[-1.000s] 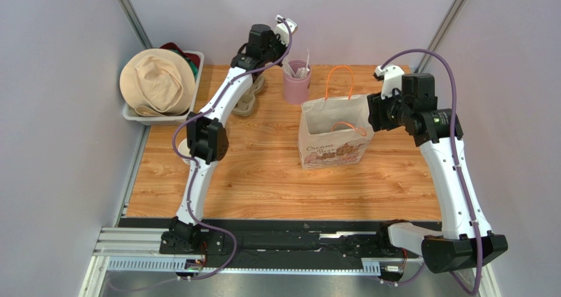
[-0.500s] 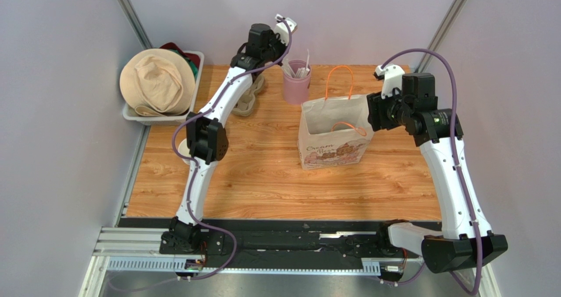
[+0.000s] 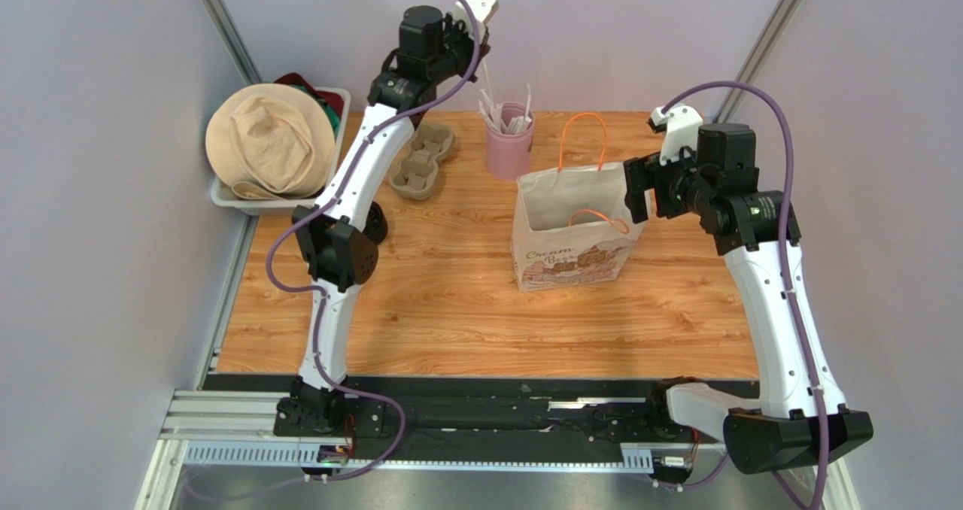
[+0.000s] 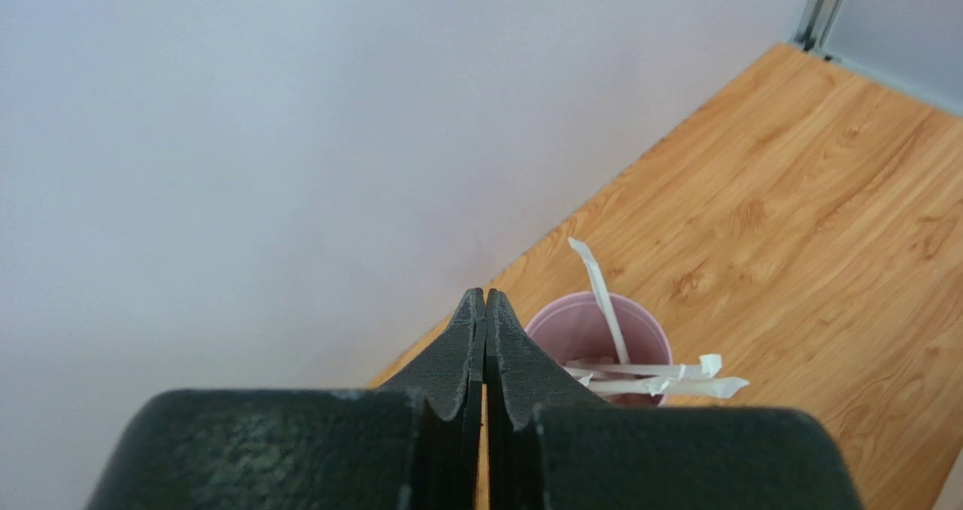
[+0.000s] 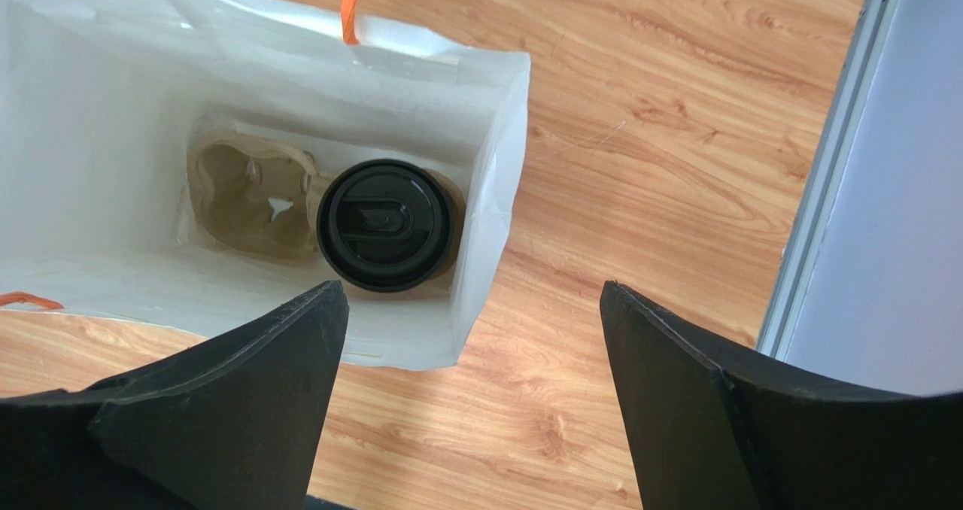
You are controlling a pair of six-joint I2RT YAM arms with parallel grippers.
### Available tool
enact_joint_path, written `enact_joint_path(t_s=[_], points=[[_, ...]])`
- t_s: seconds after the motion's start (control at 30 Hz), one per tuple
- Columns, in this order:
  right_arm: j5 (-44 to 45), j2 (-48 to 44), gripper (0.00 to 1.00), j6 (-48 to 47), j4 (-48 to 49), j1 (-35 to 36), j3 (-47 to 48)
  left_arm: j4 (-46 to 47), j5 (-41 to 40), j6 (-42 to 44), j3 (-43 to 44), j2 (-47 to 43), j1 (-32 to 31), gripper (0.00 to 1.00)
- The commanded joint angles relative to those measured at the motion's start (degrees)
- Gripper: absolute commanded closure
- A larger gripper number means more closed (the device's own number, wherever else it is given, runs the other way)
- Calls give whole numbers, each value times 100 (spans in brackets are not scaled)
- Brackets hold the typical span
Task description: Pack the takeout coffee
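Observation:
The takeout coffee stands inside the white paper bag, capped by a black round lid, with only a sliver of its brown wall showing. It sits in one pocket of a brown cup carrier on the bag's floor. My right gripper is open and empty above the bag's right edge; in the top view it hangs beside the bag. My left gripper is shut on a white wrapped stick. It is held high near the back wall, above the pink cup.
A pink cup of white wrapped sticks stands behind the bag and also shows in the left wrist view. A second brown cup carrier lies at the back left. A grey bin holding a beige hat sits off the table's left edge.
My left arm has risen and swung back toward the wall, uncovering the carrier on the table. My right wrist has lifted slightly beside the bag.

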Motion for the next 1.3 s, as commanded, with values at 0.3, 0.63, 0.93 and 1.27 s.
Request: enact_joint_path(t_s=[0.3, 0.63, 0.93, 1.27], points=[[145, -403, 8, 346, 885, -470, 23, -1266, 1027, -485, 406, -2198, -51, 100], [-39, -526, 8, 381, 938, -619, -100, -2032, 2477, -1039, 222, -3026, -77, 100], [-206, -596, 8, 416, 965, -654, -240, -2058, 2523, -837, -1088, -3360, -595, 100], [-356, -772, 8, 337, 982, -654, -425, -1856, 1846, -731, -1141, -2781, -1150, 100]])
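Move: The left gripper holds a straw by its upper part. The bag it goes to has its middle about 24 cm back, 15 cm to the right and 23 cm below that hand. The pink cup of straws is some 28 cm below it, 1 cm ahead and 4 cm to the right; the carton cup tray lies 16 cm to the left, 3 cm back and 31 cm below. From the open right gripper, the bag's middle is about 13 cm left, 3 cm ahead and 14 cm down. Keep the straw pinched in the left gripper and swing it up and back, away from the pink cup, rising about 20 cm, then lower it roughly 10 cm while easing right towards the bag; some 27 cm back in all. Turn the wrist about 30 degrees clockwise on the way. Ease the open right gripper up and right, about 4 cm off the bag's right rim. ##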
